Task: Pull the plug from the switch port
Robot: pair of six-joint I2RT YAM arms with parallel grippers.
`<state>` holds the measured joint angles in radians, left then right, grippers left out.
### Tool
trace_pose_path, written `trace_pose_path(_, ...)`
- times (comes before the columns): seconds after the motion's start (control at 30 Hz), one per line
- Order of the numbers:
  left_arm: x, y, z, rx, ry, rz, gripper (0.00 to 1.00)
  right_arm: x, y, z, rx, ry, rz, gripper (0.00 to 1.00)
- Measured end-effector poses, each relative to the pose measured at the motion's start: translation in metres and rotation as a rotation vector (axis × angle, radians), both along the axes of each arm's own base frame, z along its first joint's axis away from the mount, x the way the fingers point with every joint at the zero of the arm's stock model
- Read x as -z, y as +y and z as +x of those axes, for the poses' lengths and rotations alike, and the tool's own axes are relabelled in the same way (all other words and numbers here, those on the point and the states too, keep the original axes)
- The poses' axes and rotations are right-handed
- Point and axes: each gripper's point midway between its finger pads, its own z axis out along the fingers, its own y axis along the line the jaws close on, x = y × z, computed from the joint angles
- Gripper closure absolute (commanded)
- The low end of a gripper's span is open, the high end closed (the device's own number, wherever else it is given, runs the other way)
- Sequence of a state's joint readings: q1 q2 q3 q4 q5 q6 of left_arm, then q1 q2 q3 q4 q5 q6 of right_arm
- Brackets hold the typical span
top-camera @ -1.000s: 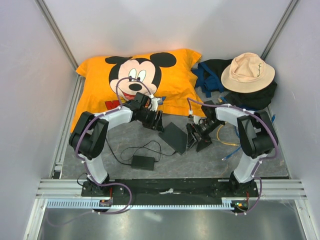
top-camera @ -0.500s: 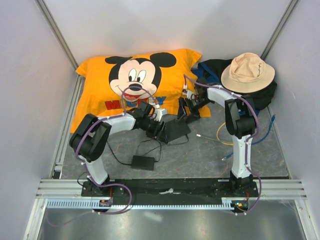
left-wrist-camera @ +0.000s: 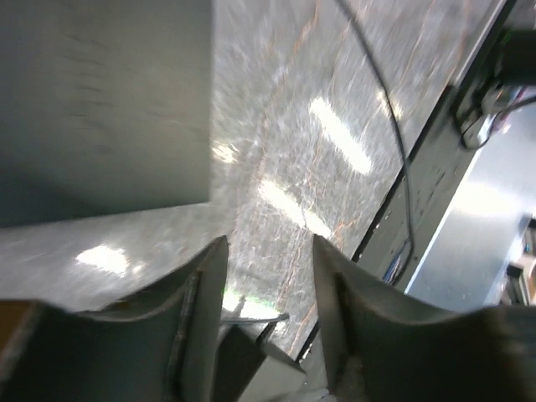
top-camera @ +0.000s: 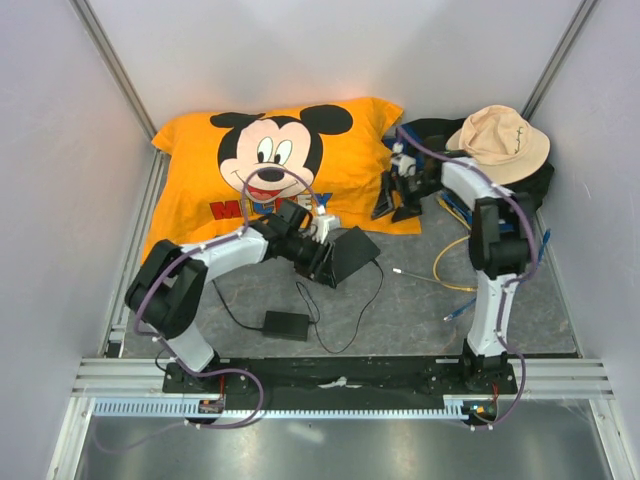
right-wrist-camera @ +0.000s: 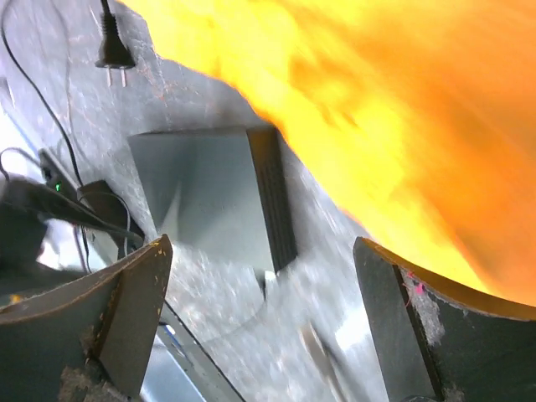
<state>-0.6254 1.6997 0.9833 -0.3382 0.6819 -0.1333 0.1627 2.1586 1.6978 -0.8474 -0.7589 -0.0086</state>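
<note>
The switch is a flat black box on the grey mat, and it also shows in the right wrist view and the left wrist view. My left gripper is at the switch's left edge. Its jaws stand apart with only mat between them. A yellow cable ends in a pale plug that lies on the mat right of the switch, apart from it. My right gripper hangs wide open at the pillow's right edge, with nothing between its fingers.
An orange Mickey pillow fills the back left. A tan hat sits on a black bag at the back right. A power brick with thin black cord lies near the front. A black mains plug lies on the mat.
My right gripper left the switch, swung back to the pillow's right edge and opened wider. The yellow cable's plug now lies free. The switch turned, and my left gripper shifted slightly toward the front.
</note>
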Motion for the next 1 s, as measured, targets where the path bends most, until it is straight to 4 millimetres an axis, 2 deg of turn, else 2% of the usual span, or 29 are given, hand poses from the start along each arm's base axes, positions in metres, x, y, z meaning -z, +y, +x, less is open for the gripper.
trace_pose_path(0.03,-0.008,0.003,0.007,-0.017,-0.023,-0.015,0.69,-0.012,-0.013,0.001,0.027,-0.035,-0.004,0.02)
trace_pose_path(0.1,-0.019,0.008,0.018,-0.039,-0.054,-0.035,0.83,-0.035,-0.032,-0.006,0.069,-0.074,0.0,0.03)
trace_pose_path(0.13,-0.023,0.008,0.023,-0.047,-0.063,-0.042,0.94,-0.046,-0.039,-0.014,0.086,-0.088,0.006,0.05)
trace_pose_path(0.17,-0.025,0.007,0.029,-0.049,-0.072,-0.048,0.97,-0.053,-0.042,-0.022,0.092,-0.09,0.013,0.07)
trace_pose_path(0.2,-0.027,0.005,0.034,-0.048,-0.075,-0.053,0.98,-0.057,-0.041,-0.033,0.09,-0.089,0.025,0.13)
trace_pose_path(0.27,-0.028,-0.004,0.044,-0.038,-0.077,-0.069,0.98,-0.05,-0.036,-0.056,0.074,-0.045,0.041,0.18)
trace_pose_path(0.37,-0.022,-0.014,0.058,-0.034,-0.072,-0.067,0.98,-0.011,-0.029,-0.092,0.055,0.116,0.045,0.28)
trace_pose_path(0.4,-0.018,-0.017,0.063,-0.038,-0.073,-0.058,0.98,0.0,-0.027,-0.1,0.05,0.163,0.043,0.37)
trace_pose_path(0.47,-0.009,-0.018,0.072,-0.053,-0.08,-0.028,0.98,0.019,-0.027,-0.11,0.047,0.244,0.045,0.4)
trace_pose_path(0.53,-0.001,-0.016,0.079,-0.072,-0.098,0.01,0.98,0.029,-0.026,-0.112,0.047,0.279,0.052,0.41)
trace_pose_path(0.63,0.01,-0.011,0.088,-0.094,-0.133,0.074,0.98,0.03,-0.022,-0.109,0.042,0.295,0.083,0.42)
trace_pose_path(0.73,0.018,-0.012,0.088,-0.087,-0.154,0.116,0.98,0.035,-0.021,-0.103,0.04,0.287,0.089,0.42)
trace_pose_path(0.93,0.019,-0.023,0.09,-0.073,-0.235,0.176,0.98,0.045,-0.019,-0.113,0.058,0.35,0.109,0.43)
trace_pose_path(1.0,0.019,-0.024,0.092,-0.077,-0.259,0.19,0.98,0.045,-0.018,-0.115,0.07,0.371,0.116,0.48)
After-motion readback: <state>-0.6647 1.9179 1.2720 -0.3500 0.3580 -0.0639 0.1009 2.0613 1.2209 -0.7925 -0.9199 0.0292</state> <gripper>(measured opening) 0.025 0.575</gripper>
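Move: Beside the right-hand end of the switch sits the power plug, about 12 cm back from the right hand, 2 cm to its left and 6 cm below. The switch's middle is 11 cm back from that hand and 11 cm to its left; the grey cable's near end is 14 cm back, 3 cm to its right. For the left hand, the switch's middle is roughly 8 cm ahead, 6 cm right and 3 cm below, the power plug 6 cm ahead and 15 cm right. Closing empty from half open, the left fingers hop up and go about 9 cm forward, then down, setting their shut tips on the switch lid left of its middle while the wrist turns some 20 degrees. The right hand rises, swings back about 11 cm and sinks towards the power plug, tilting about 20 degrees and narrowing to just over half open, without touching it. ##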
